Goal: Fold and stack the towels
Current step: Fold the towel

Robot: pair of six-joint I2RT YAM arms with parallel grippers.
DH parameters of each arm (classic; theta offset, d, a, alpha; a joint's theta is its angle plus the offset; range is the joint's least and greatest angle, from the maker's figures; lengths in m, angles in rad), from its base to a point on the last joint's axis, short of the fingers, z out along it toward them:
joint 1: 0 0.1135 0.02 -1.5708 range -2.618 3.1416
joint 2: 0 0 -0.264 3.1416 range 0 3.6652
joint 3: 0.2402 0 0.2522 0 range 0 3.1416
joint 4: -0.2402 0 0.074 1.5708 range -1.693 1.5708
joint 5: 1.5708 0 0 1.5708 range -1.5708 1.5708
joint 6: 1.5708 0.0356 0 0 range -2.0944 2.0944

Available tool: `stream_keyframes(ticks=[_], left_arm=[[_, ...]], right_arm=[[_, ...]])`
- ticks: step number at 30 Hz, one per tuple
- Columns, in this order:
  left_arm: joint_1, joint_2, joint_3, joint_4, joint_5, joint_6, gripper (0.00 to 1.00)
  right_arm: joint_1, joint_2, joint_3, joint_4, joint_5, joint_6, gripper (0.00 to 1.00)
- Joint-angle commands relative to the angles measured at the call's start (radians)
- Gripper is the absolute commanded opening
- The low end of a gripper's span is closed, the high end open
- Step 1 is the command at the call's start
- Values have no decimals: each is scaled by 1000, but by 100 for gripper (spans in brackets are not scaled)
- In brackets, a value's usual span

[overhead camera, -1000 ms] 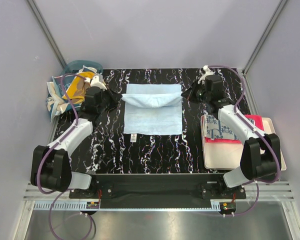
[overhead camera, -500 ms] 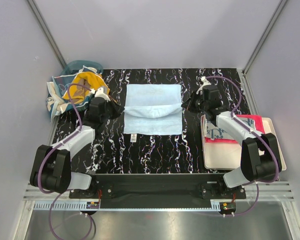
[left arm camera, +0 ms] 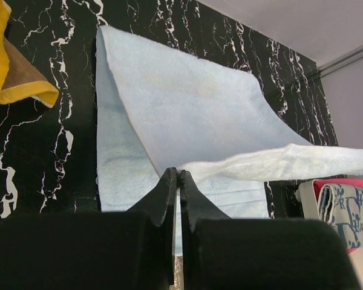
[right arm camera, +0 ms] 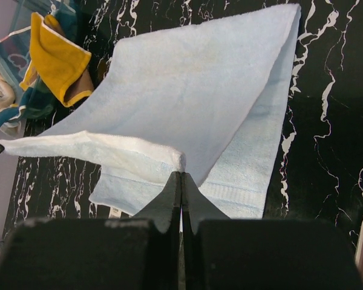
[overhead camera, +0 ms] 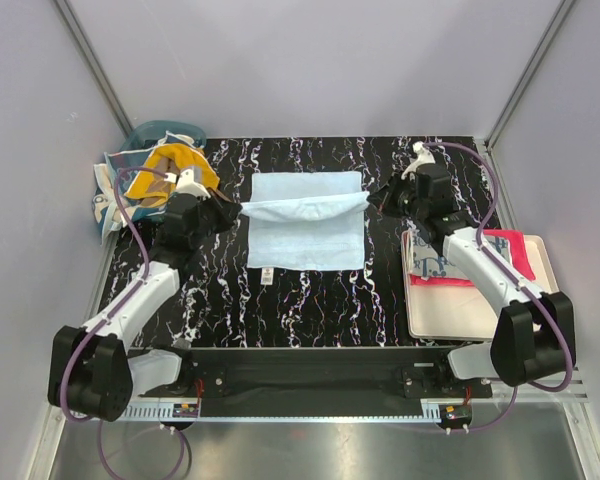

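A light blue towel lies flat in the middle of the black marbled table. Its far edge is lifted and stretched taut between my two grippers, hanging over the middle of the cloth. My left gripper is shut on the left corner of that edge. The right corner is pinched in my right gripper, which is also shut. An orange towel lies heaped with others in the basket at the far left. A grey patterned towel sits folded on a red towel on the tray.
The translucent teal basket stands at the table's far left corner. The cream tray lies at the right edge of the table, under my right arm. A small white label sticks out at the blue towel's near edge.
The lifted edge sagged in a curve a second ago and is now pulled straight. Both grippers have moved a little toward the near side with it.
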Motion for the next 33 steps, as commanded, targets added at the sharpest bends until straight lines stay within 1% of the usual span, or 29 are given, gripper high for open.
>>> stream_keyframes(ticks=[1,7,9,13,16,23,33], left_arm=[[-2,-22,15,27,-23,16,0],[-2,1,-70,80,-6,5,0],[-4,17,-90,93,-3,2,0],[-5,50,-152,149,30,-24,0],[-10,73,-172,170,44,-33,0],[-13,91,-201,166,58,-44,0],[-24,85,-233,126,75,-39,0]], right_arm=[[9,-24,12,3,22,-8,0],[9,-1,-63,44,12,15,0],[10,10,-90,90,4,24,0],[10,43,-138,124,-14,47,0],[15,62,-169,142,-21,60,0],[40,79,-227,161,-25,81,0],[40,73,-262,119,-21,112,0]])
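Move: Both hands still hold the raised free edge of the light blue towel. From the left gripper, the lower layer's near left corner lies about 7 cm back and 16 below, straight under sideways; the white tag is some 8 cm back and 4 to the right, the yellow towel roughly 12 ahead and 16 left. From the right gripper, the near right corner is about 8 cm back, 1 right and 16 below; the patterned towel lies some 7 back, 24 right. Lower both grippers together, about 11 cm, easing them back some 4 cm as they sink, to carry the towel's pinched edge down towards the near edge of its lower layer. Tip the fingers down about 15 degrees on the way, and keep both shut on their corners with the edge drawn out between them. ##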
